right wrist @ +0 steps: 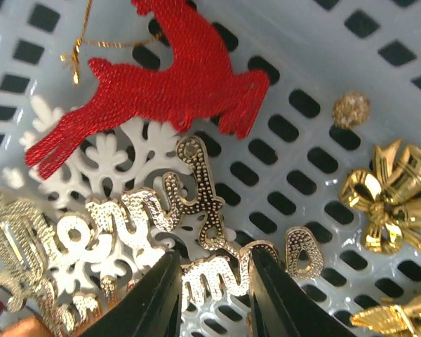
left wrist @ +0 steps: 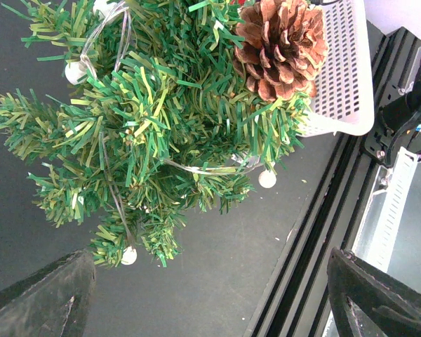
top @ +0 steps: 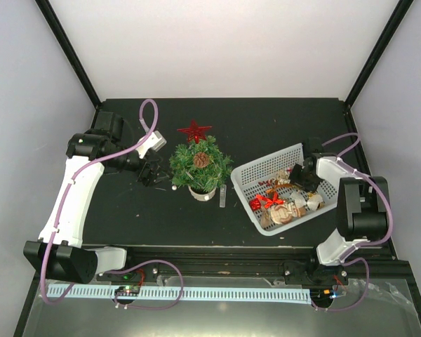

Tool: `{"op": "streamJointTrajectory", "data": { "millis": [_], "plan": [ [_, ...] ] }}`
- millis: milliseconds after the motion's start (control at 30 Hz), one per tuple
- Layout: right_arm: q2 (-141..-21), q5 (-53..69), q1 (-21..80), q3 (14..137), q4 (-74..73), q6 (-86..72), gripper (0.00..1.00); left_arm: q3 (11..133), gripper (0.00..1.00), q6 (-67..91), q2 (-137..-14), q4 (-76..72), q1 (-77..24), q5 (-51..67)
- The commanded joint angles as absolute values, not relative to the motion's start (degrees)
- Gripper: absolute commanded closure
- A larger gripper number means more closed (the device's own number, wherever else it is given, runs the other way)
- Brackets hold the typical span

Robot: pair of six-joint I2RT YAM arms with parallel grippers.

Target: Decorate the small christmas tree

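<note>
The small christmas tree (top: 200, 165) stands mid-table on a whitish base, with a pine cone (top: 201, 159) in its branches and a red star (top: 194, 130) at its far side. In the left wrist view the tree (left wrist: 168, 119) fills the top, the pine cone (left wrist: 281, 45) at the upper right. My left gripper (top: 151, 172) hangs open just left of the tree, nothing between its fingers (left wrist: 42, 295). My right gripper (top: 298, 175) is down inside the white basket (top: 266, 168), and its jaws (right wrist: 214, 295) are part open over a gold lettering ornament (right wrist: 217, 270).
In the basket (right wrist: 316, 63) lie a red reindeer (right wrist: 168, 91), a white snowflake (right wrist: 112, 154) and a gold bow (right wrist: 389, 203). A small clear piece (top: 223, 195) lies right of the tree's base. A wire with white bulbs (left wrist: 267, 179) winds through the branches.
</note>
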State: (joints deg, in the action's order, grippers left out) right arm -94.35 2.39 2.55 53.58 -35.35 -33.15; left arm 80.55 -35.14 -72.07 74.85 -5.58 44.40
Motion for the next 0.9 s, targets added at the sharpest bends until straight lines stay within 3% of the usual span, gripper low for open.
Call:
{"op": "streamJointTrajectory", "data": {
  "millis": [0, 267, 300, 433, 533, 867],
  "plan": [
    [-91.2, 4.6, 2.9, 52.2, -37.5, -31.9, 0.71, 82.2, 0.10, -34.8, -71.6, 73.9, -5.2, 45.7],
    [-86.2, 7.0, 5.0, 56.0, -48.0, -27.9, 0.73, 81.8, 0.10, -35.4, -71.4, 74.4, -5.3, 45.5],
    [-86.1, 5.9, 4.9, 56.9, -49.1, -27.8, 0.70, 81.8, 0.10, -35.4, -71.4, 74.4, -5.2, 45.7],
    [-88.7, 2.4, 4.9, 60.2, -49.9, -28.1, 0.32, 81.9, 0.10, -35.2, -71.6, 74.2, -5.3, 46.2],
    [-92.0, 0.9, 4.9, 61.7, -48.7, -28.6, 0.20, 82.2, 0.10, -35.3, -71.4, 74.4, -5.2, 46.1],
    [-100.4, 0.3, 4.9, 65.0, -43.0, -28.1, 0.16, 82.6, 0.10, -35.7, -71.0, 75.7, -5.3, 45.0]
  ]
}}
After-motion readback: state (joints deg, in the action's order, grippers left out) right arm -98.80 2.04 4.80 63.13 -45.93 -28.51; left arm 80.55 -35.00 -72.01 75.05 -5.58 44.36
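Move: Just under the right fingertips, about 1 cm below and 1 cm to the left, lies the gold lettering ornament on the basket floor. The red reindeer is some 4 cm ahead and 2 cm left; the gold bow sits roughly 2 cm ahead and 5 cm to the right, both at about that same height. From the idle left hand, the lettering lies nearly 40 cm to the right, about 8 cm ahead and some 27 cm lower. Drawing back and a little left with nearly shut fingers, the right hand rises about 5 cm from the gold lettering, then opens its fingers wide while swinging forward again. It sinks some 3.5 cm back towards the basket floor, wrist turned slightly counter-clockwise, with the open fingers to either side of the lettering; touch can't be seen. ##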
